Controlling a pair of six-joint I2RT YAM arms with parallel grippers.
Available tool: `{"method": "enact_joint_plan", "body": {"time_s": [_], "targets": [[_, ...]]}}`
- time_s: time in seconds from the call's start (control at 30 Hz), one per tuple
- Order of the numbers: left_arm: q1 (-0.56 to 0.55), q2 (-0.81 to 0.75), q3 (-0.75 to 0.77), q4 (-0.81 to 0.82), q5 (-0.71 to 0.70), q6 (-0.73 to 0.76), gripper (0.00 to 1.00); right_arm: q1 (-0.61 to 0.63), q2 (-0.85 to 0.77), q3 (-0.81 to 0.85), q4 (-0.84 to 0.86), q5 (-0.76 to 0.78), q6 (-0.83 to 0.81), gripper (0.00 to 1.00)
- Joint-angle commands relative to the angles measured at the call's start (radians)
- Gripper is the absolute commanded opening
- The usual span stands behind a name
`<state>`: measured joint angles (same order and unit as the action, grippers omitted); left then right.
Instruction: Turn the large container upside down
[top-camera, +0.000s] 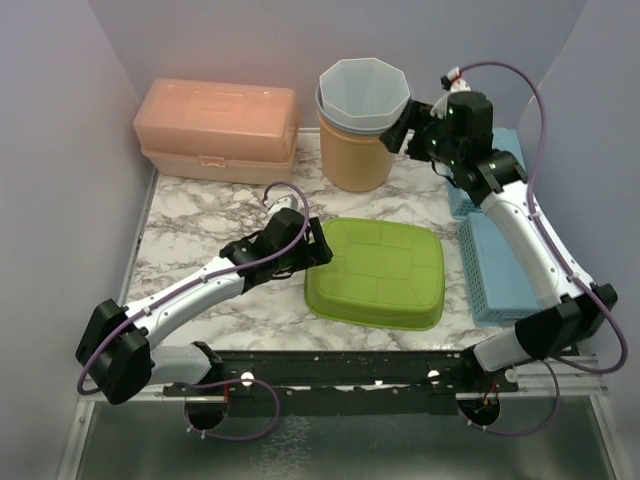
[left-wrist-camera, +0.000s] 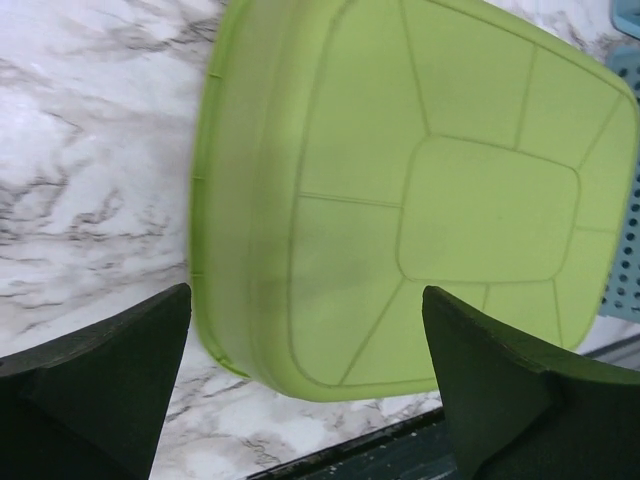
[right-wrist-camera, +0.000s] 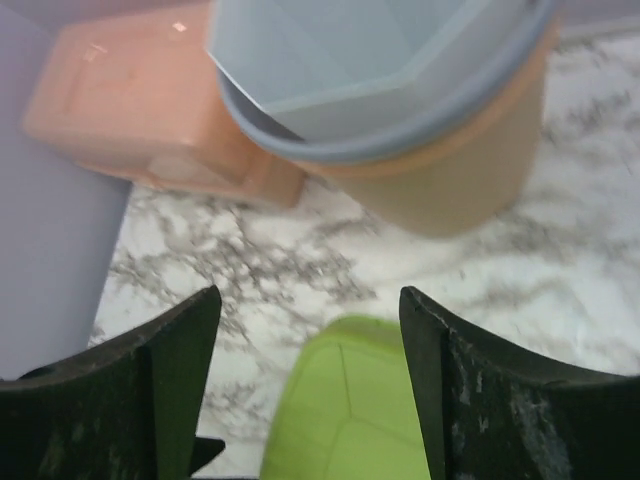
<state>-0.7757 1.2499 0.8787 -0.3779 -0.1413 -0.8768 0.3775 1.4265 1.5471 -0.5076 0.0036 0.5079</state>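
The green container (top-camera: 378, 272) lies bottom up in the middle of the marble table, its ribbed base facing up. My left gripper (top-camera: 315, 250) is open and empty at its left edge; in the left wrist view the container (left-wrist-camera: 430, 190) fills the space ahead of the spread fingers (left-wrist-camera: 110, 370). My right gripper (top-camera: 405, 135) is open and empty, raised beside the right rim of a grey-blue bucket (top-camera: 362, 95) nested in a tan bucket (top-camera: 355, 155). The right wrist view shows both buckets (right-wrist-camera: 380, 70) ahead and the green container (right-wrist-camera: 350, 410) below.
A peach lidded box (top-camera: 215, 128) stands at the back left, against the left wall. Two blue perforated baskets (top-camera: 495, 270) lie along the right edge, close to the green container. A black rail (top-camera: 340, 370) runs along the near edge.
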Motion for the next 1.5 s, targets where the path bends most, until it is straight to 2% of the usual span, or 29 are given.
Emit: {"method": "enact_joint_plan", "body": {"time_s": [0.0,0.1,0.23,0.3,0.5,0.57,0.63,0.83,0.97,1.37,1.47], "targets": [[0.077,-0.024,0.020,-0.085,-0.035,0.064,0.99,0.007,0.201,0.248,-0.035,-0.240,-0.201,0.72],[0.143,-0.026,0.020,-0.085,0.006,0.098,0.99,0.041,0.332,0.424,-0.107,-0.244,-0.301,0.66],[0.213,-0.011,0.030,-0.088,0.071,0.146,0.99,0.105,0.472,0.622,-0.214,-0.089,-0.435,0.60],[0.224,-0.008,0.036,-0.097,0.078,0.159,0.99,0.120,0.504,0.671,-0.223,-0.017,-0.458,0.59],[0.237,-0.017,0.014,-0.099,0.078,0.148,0.99,0.123,0.484,0.680,-0.109,-0.010,-0.499,0.60],[0.237,-0.022,0.014,-0.102,0.082,0.147,0.99,0.123,0.490,0.686,-0.062,0.026,-0.514,0.52],[0.237,-0.036,0.019,-0.104,0.088,0.141,0.99,0.123,0.501,0.669,0.007,0.044,-0.539,0.51],[0.237,-0.067,0.053,-0.139,0.102,0.149,0.99,0.123,0.701,0.978,-0.112,-0.039,-0.540,0.54],[0.238,-0.090,0.092,-0.176,0.115,0.151,0.99,0.121,0.711,0.928,-0.062,-0.141,-0.490,0.54],[0.239,-0.124,0.114,-0.211,0.101,0.149,0.99,0.120,0.795,0.957,-0.084,-0.182,-0.473,0.53],[0.239,-0.132,0.106,-0.212,0.101,0.147,0.99,0.120,0.808,0.954,-0.089,-0.181,-0.477,0.50]]}}
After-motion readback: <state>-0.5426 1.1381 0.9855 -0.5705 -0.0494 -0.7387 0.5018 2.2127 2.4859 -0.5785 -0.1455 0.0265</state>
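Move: The white octagonal bin, nested in the buckets, has its middle about 14 cm ahead of the right hand, 9 cm to its left and 12 cm lower. The pink box stands some 33 cm left of the bin, level with it fore and aft; the upturned green tub lies about 18 cm back from the right hand, 4 cm left and 29 cm below. From the left hand, the bin is roughly 29 cm ahead, 10 cm right and 8 cm higher. The half-closing right hand swings 20 cm forward-left to the octagonal bin's rim; the left withdraws 7 cm leftward. ##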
